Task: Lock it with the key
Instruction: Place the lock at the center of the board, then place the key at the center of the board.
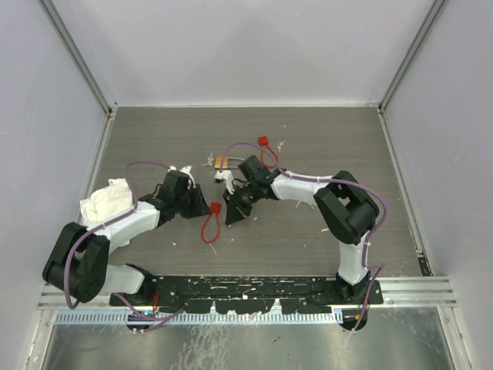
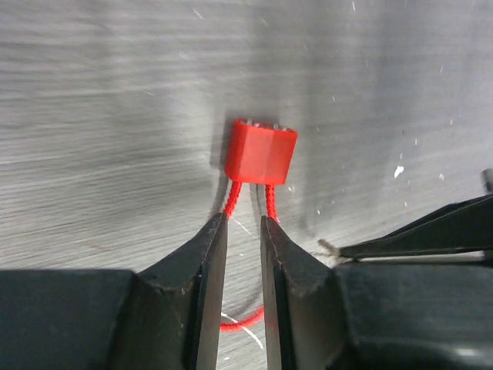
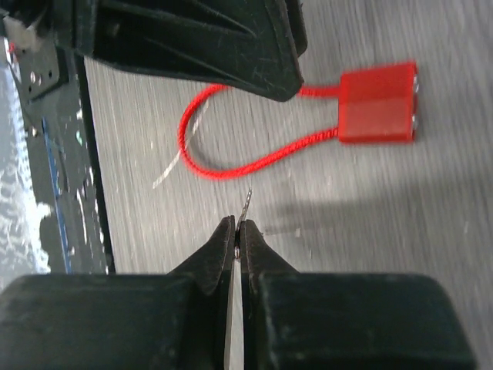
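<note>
A small red lock (image 2: 262, 152) with a red cord loop (image 3: 202, 165) lies flat on the grey table (image 1: 323, 139). My left gripper (image 2: 243, 220) hovers over the loop, just left of the lock body. Its jaws stand a narrow gap apart, with bare table and the cord's far bend showing between them. Both cord strands run under its fingertips (image 2: 216, 231), and nothing is gripped. My right gripper (image 3: 237, 223) is shut on the key (image 3: 246, 202). Only a thin silver blade pokes out past its tips, pointing toward the loop. From above, the two grippers (image 1: 202, 206) (image 1: 231, 213) flank the lock (image 1: 216, 206).
A second red lock (image 1: 263, 141) with a red cord loop lies further back. A small brass padlock (image 1: 222, 161) sits behind the right gripper. A crumpled white cloth (image 1: 108, 199) rests beside the left arm. White scraps dot the table, and walls enclose three sides.
</note>
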Robot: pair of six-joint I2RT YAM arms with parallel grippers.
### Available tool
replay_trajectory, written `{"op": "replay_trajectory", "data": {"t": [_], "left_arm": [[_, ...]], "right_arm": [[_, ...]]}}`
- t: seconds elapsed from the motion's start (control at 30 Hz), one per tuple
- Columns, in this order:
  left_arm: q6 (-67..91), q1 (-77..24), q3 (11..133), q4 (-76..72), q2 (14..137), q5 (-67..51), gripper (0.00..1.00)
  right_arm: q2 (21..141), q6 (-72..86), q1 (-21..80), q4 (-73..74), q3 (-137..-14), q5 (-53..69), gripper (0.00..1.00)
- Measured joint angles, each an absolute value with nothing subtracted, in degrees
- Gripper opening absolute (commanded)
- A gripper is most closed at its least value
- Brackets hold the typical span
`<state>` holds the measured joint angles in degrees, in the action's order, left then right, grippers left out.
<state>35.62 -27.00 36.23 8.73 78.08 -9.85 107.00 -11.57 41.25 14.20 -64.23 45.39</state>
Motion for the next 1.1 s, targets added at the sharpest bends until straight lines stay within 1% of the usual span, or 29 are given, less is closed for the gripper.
{"op": "replay_trajectory", "data": {"t": [0.1, 0.13, 0.2, 0.23, 0.27, 0.3, 0.33, 0.4, 0.43, 0.53, 0.57, 0.67, 0.73, 0.83, 0.9, 1.0, 1.1], "left_arm": [[35.64, -23.55, 35.09, 9.23, 73.36, -7.62, 0.26], [35.64, -22.63, 34.85, 9.58, 71.83, -7.07, 0.30], [35.62, -20.71, 34.33, 10.46, 68.25, -5.67, 0.45], [35.64, -20.05, 34.22, 11.33, 66.35, -4.54, 0.54], [35.64, -19.90, 34.09, 11.99, 64.55, -3.62, 0.59], [35.75, -19.33, 33.82, 12.95, 62.04, -2.24, 0.70], [35.97, -19.20, 33.56, 13.76, 59.51, -1.13, 0.78], [36.42, -19.09, 32.93, 15.14, 53.58, 0.71, 0.92], [36.42, -19.05, 32.71, 15.55, 50.94, 1.17, 0.95], [36.60, -18.98, 32.45, 16.43, 43.48, 1.04, 0.98], [36.56, -18.98, 32.56, 16.64, 41.06, 0.30, 0.98], [36.32, -18.94, 34.57, 18.74, 36.47, -2.79, 0.98], [35.62, -18.94, 38.63, 21.34, 34.61, -4.93, 0.98], [33.85, -18.94, 46.41, 24.32, 33.28, -6.85, 0.98], [32.64, -18.94, 51.88, 25.78, 33.23, -8.05, 0.98], [31.27, -18.94, 59.02, 27.77, 33.47, -9.98, 0.98], [30.15, -18.94, 65.73, 30.59, 35.31, -12.12, 0.98]], "right_arm": [[111.53, -10.13, 43.72, 13.65, -70.32, 44.49, 0.09], [112.51, -9.80, 44.16, 13.45, -71.57, 44.18, 0.11], [114.98, -8.88, 45.21, 13.56, -75.00, 43.42, 0.22], [116.14, -8.51, 45.69, 13.67, -76.69, 42.96, 0.30], [117.14, -8.25, 46.06, 13.87, -78.15, 42.48, 0.36], [117.75, -8.16, 46.33, 14.22, -79.29, 42.15, 0.41], [117.93, -8.34, 46.46, 14.72, -80.03, 41.80, 0.46], [117.56, -9.82, 46.50, 16.67, -80.93, 40.53, 0.54], [117.08, -10.57, 46.41, 17.67, -81.17, 39.75, 0.57], [113.25, -15.18, 45.87, 22.85, -81.21, 36.91, 0.65], [111.07, -16.99, 45.50, 25.02, -81.21, 35.88, 0.70], [101.58, -22.37, 43.66, 30.06, -81.21, 32.80, 0.88], [93.10, -25.67, 41.19, 31.92, -81.19, 31.14, 0.99], [80.38, -27.64, 35.05, 32.51, -81.32, 28.91, 1.00], [74.22, -27.00, 31.42, 32.82, -82.15, 25.21, 1.00], [69.36, -26.09, 29.63, 34.98, -86.11, 18.74, 1.00], [68.03, -25.52, 29.71, 37.78, -90.17, 17.04, 1.00]]}}
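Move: My right hand, still holding the small silver keys, has the middle of the red cable lock's loop about 5 cm to its left, level fore and aft and some 2 cm lower. The lock's red body is about 5 cm ahead and 4 cm left of that hand, the brass padlock roughly 17 cm straight ahead. My empty left hand has the same red body some 2 cm ahead and 3 cm to its right, just below. I carry the keys left about 6 cm at the same low height, in over the red lock's loop, then open my right fingers wide to let go of them. That hand then swings back right past its start and climbs some 35 cm, its wrist turning about 60 degrees. My left hand withdraws left and up about as high, its fingers opening wide and its wrist tipping up some 50 degrees. ##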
